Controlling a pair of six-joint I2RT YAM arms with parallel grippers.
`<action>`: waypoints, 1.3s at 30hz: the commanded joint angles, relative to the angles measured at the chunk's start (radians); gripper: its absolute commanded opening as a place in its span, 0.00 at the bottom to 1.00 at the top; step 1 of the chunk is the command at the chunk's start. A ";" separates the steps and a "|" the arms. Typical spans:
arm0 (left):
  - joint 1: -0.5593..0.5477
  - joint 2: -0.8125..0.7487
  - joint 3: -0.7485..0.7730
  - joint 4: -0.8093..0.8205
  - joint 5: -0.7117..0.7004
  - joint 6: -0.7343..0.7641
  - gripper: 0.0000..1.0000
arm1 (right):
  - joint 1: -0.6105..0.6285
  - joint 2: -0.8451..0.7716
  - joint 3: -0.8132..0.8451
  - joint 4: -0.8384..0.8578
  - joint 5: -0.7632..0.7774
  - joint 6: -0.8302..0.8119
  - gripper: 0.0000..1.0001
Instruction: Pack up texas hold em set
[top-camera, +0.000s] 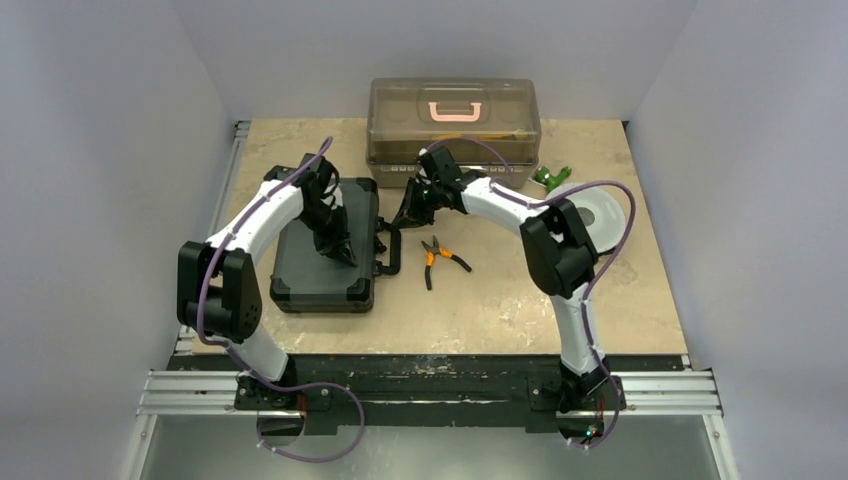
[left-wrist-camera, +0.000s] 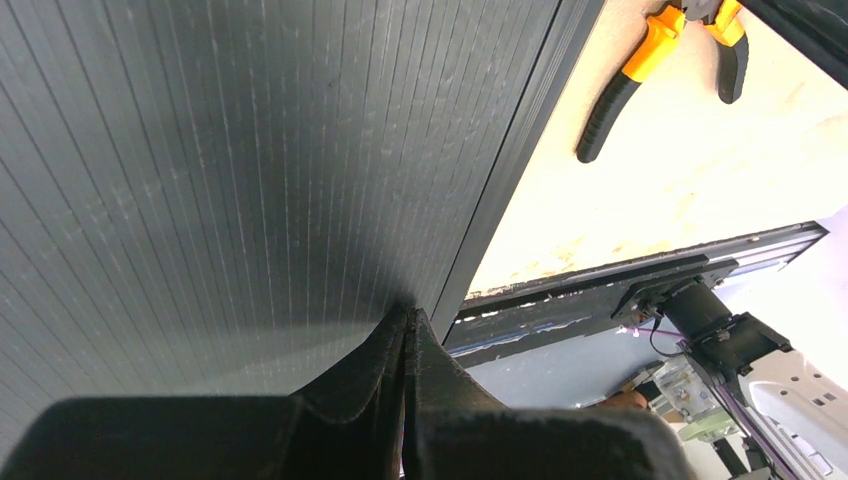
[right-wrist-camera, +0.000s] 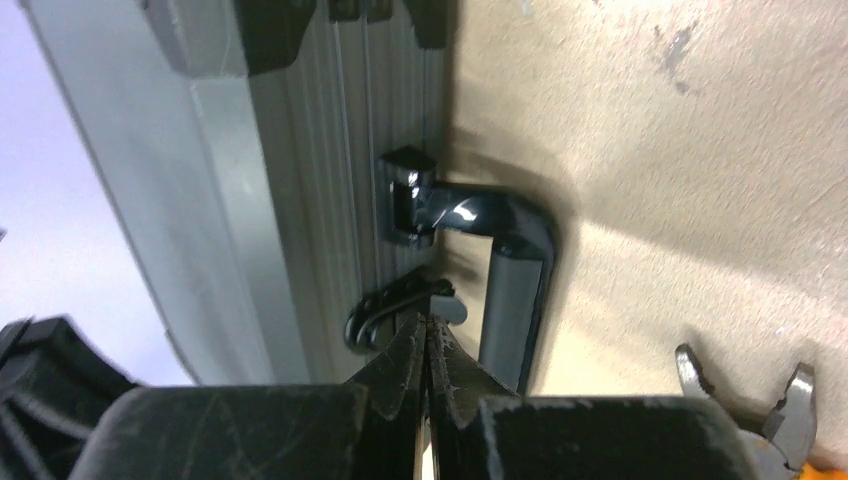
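Observation:
The texas hold em set's black briefcase (top-camera: 310, 275) lies closed on the table's left half, its handle (top-camera: 392, 252) pointing right. No chips, dice or cards show. My left gripper (top-camera: 345, 252) is shut, with its tips pressed onto the ribbed lid (left-wrist-camera: 230, 150) close to the lid's edge; in the left wrist view those shut tips of my left gripper (left-wrist-camera: 408, 316) hold nothing. My right gripper (top-camera: 405, 215) is shut beside the case's handle side. In the right wrist view my right gripper (right-wrist-camera: 428, 322) is near a black latch (right-wrist-camera: 385, 305) next to the handle (right-wrist-camera: 512, 275), with nothing between the fingers.
A big translucent brown box (top-camera: 453, 125) with a pink handle stands behind the case. Orange-handled pliers (top-camera: 437, 258) lie just right of the case's handle. A small green object (top-camera: 550, 177) and a white round thing (top-camera: 598, 208) sit at the right.

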 joint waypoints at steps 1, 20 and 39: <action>0.001 0.063 -0.023 0.020 -0.103 0.031 0.00 | 0.040 0.061 0.120 -0.159 0.107 -0.072 0.00; 0.001 0.068 -0.019 0.019 -0.094 0.037 0.00 | 0.095 0.148 0.177 -0.234 0.135 -0.091 0.00; 0.001 0.074 -0.029 0.027 -0.075 0.034 0.00 | 0.179 0.291 0.163 -0.242 0.270 -0.047 0.00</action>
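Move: The latch inside the handle's far end lies about 3 cm back, 3 cm left and 6 cm below the right hand. The handle's middle is some 5 cm back and 1 cm left of this hand, roughly 8 cm below; the pliers are about 8 cm back, 9 cm right and 10 cm below. From the left hand, the latch lies roughly 4 cm ahead, 6 cm right and 4 cm below; the case's middle is 4 cm ahead, 5 cm left and 4 cm below. Drop the shut right fingertips about 6 cm onto the case's latch, drawing back some 3 cm and slightly left, quickly at first and then easing in as they come against its outer end. Steepen the fingers by about 15 degrees on the way. Keep the closed left fingertips planted still on the lid. ##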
